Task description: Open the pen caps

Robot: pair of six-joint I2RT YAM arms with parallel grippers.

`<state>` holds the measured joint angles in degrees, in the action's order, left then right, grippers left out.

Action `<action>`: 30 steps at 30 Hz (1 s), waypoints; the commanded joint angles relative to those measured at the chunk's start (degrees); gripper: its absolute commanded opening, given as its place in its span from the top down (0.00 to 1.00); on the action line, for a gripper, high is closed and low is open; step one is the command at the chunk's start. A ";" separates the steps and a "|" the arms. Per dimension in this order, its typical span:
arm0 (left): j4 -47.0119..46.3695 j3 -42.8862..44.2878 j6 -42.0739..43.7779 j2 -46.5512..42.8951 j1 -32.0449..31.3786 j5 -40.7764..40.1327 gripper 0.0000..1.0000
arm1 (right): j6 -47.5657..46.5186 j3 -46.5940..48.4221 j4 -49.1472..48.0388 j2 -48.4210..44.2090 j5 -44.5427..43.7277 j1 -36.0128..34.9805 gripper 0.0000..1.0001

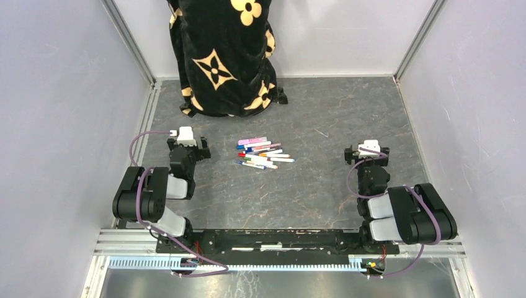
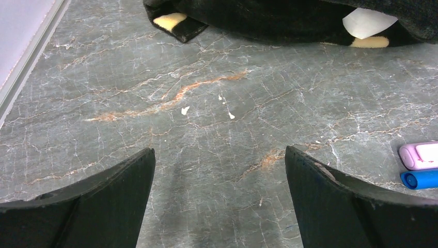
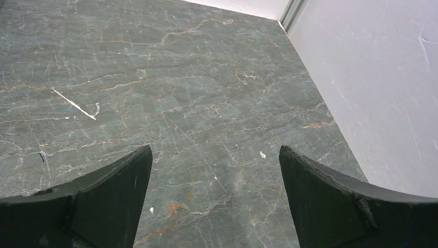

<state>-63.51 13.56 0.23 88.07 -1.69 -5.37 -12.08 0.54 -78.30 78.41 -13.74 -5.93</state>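
Observation:
Several pens (image 1: 263,154) with white barrels and coloured ends lie in a loose pile at the middle of the grey marbled table (image 1: 322,186). From above the pen caps are small, but several can be made out one by one. In the left wrist view a pink pen end (image 2: 419,155) and a blue one (image 2: 419,179) show at the right edge. My left gripper (image 1: 186,141) hovers left of the pile, open and empty (image 2: 219,155). My right gripper (image 1: 367,151) hangs well to the right of the pile, open and empty (image 3: 216,152), with only bare table under it.
A black cloth with yellow flowers (image 1: 223,56) hangs at the back edge, and the hem (image 2: 289,20) reaches onto the table. White walls close in both sides (image 3: 372,77). A metal rail (image 1: 149,118) runs along the left edge.

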 commanded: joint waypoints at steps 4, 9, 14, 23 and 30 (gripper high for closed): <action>-1.85 1.34 -1.37 -0.40 -0.11 0.68 0.00 | -0.23 -5.46 -1.60 -0.39 0.73 0.13 0.02; -1.84 1.23 -1.42 -0.59 -0.04 0.75 0.00 | 1.53 -1.96 7.62 -3.61 -3.43 0.11 0.02; 2.17 3.18 -2.06 -2.37 0.09 -0.22 0.00 | 5.41 12.15 35.34 -6.61 -4.10 0.06 0.02; 40.97 23.33 3.63 -9.00 3.76 8.15 0.00 | 37.51 19.09 44.61 -14.63 -3.09 0.14 0.02; 67.70 42.08 3.95 -8.87 7.10 19.41 0.00 | 14.53 40.24 56.42 -0.70 11.94 -10.68 0.02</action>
<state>-14.15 44.97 1.74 78.52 4.19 6.09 11.42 30.41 -30.63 71.92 -6.76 -9.06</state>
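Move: The pile of pens lies about 29 cm to the left hand's right, roughly level with it forward and some 7 cm lower. The pink pen at its far edge is about 6 cm ahead and 24 cm right, and the blanket's near foot 21 cm ahead and 12 cm right. From the right hand, the pile is about 38 cm left, 5 cm ahead and 10 cm down; the pink pen is 43 cm left and 9 cm ahead. The right hand, empty and open, first dips about 2 cm, then swings forward, left and up towards the pen pile, ending some 7 cm farther out and 7 cm farther left, with its left side rolled up a little over 20 degrees. The left hand waits at first, then pushes out towards the blanket and climbs about 10 cm, its open fingers tipping slightly down and turning a touch clockwise; neither hand touches anything. ##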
